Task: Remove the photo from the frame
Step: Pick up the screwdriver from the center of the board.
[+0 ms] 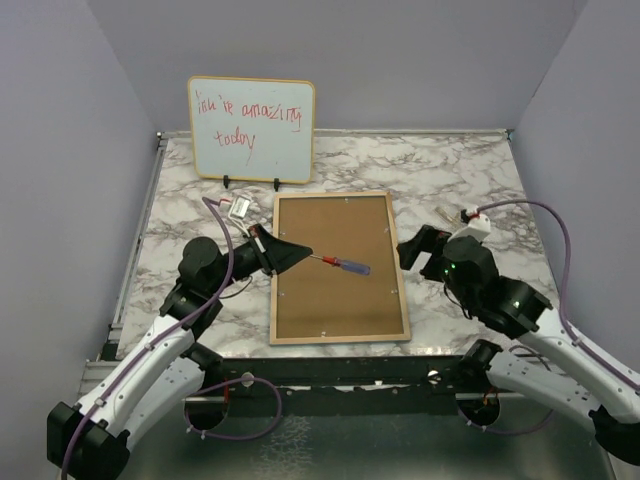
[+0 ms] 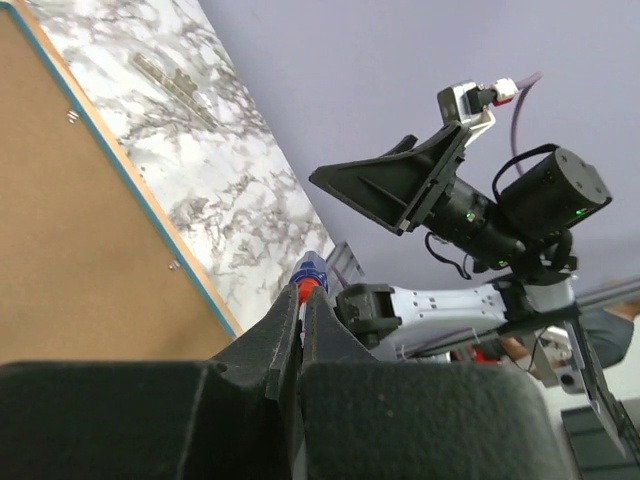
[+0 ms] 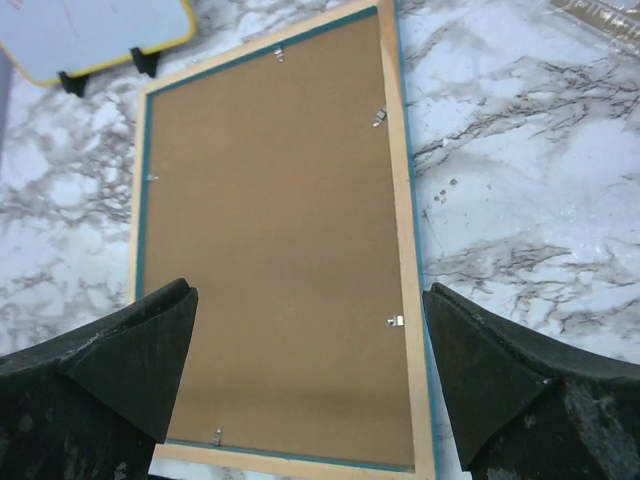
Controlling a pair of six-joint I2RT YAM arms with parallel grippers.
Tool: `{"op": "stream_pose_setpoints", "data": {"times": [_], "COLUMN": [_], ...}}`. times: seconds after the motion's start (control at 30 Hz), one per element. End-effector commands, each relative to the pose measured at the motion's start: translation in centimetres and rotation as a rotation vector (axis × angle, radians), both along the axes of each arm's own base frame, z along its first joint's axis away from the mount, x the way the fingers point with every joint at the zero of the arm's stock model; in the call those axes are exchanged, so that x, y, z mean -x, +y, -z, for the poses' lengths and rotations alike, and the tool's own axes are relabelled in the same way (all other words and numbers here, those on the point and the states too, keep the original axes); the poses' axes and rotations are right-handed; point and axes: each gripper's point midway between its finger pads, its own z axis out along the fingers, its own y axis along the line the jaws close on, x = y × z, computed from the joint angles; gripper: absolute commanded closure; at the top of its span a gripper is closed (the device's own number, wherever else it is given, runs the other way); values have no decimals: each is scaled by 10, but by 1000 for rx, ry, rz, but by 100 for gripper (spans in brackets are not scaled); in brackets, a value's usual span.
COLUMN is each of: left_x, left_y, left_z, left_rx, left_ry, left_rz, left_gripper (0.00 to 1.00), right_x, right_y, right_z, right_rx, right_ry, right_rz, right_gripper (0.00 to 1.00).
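Note:
The frame lies face down mid-table, its brown backing board up inside a pale wood rim; a thin blue edge shows in the right wrist view. The photo is hidden under the board. My left gripper hovers over the frame's left part, shut on a screwdriver whose red and blue handle sticks out past the fingertips. My right gripper stands open just right of the frame, nothing between its fingers. Small metal tabs hold the board along the rim.
A small whiteboard with red handwriting stands on black feet behind the frame. Grey walls close in the marble table on three sides. In the left wrist view the right arm hangs opposite, above the frame's edge.

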Motion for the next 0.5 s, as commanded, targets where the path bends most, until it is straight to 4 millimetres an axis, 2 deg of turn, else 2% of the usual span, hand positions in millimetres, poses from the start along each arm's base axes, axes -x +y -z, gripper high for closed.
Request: {"op": "stream_pose_setpoints", "data": {"times": [0.0, 0.1, 0.2, 0.3, 0.4, 0.47], "left_x": [-12, -14, -15, -16, -17, -18], "left_y": [7, 7, 8, 9, 6, 5], "left_z": [-1, 7, 13, 15, 20, 20], "left_rx": [25, 1, -29, -50, -55, -29], "left_ry": [-7, 25, 36, 44, 63, 67], "left_rz": [-87, -97, -104, -104, -97, -94], "left_gripper": [100, 100, 100, 100, 100, 100], "right_x": [-7, -25, -45, -53, -53, -51], "right_y": [9, 2, -6, -4, 4, 13], "right_z": [13, 29, 38, 22, -1, -21], "right_rx": [166, 198, 123, 94, 12, -52], "right_ry": [146, 272, 328, 317, 314, 243], "right_rz": [-104, -108, -153, -163, -152, -186], "right_gripper": [0, 0, 0, 0, 0, 0]}}
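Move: The screwdriver is already in the left fingers by its shaft. The middle of its handle lies about 8 cm to the left hand's right, 2 cm back and 2 cm lower; from the open right hand it is some 13 cm left, 5 cm back and 5 cm higher. The centre of the frame's board is roughly 15 cm left of the right hand, 1 cm ahead and 20 cm below, and the small packet about 12 cm right, 14 cm ahead, 20 cm below. The screwdriver, still pinched by its shaft in the shut left fingers, is lowered about 2.5 cm over the board, with a slight forward drift. The empty right hand stays wide open and swings away from the handle, forward some 6 cm, dipping and veering right, then partly rising and easing back left, its fingers tipping down about 20 degrees. ##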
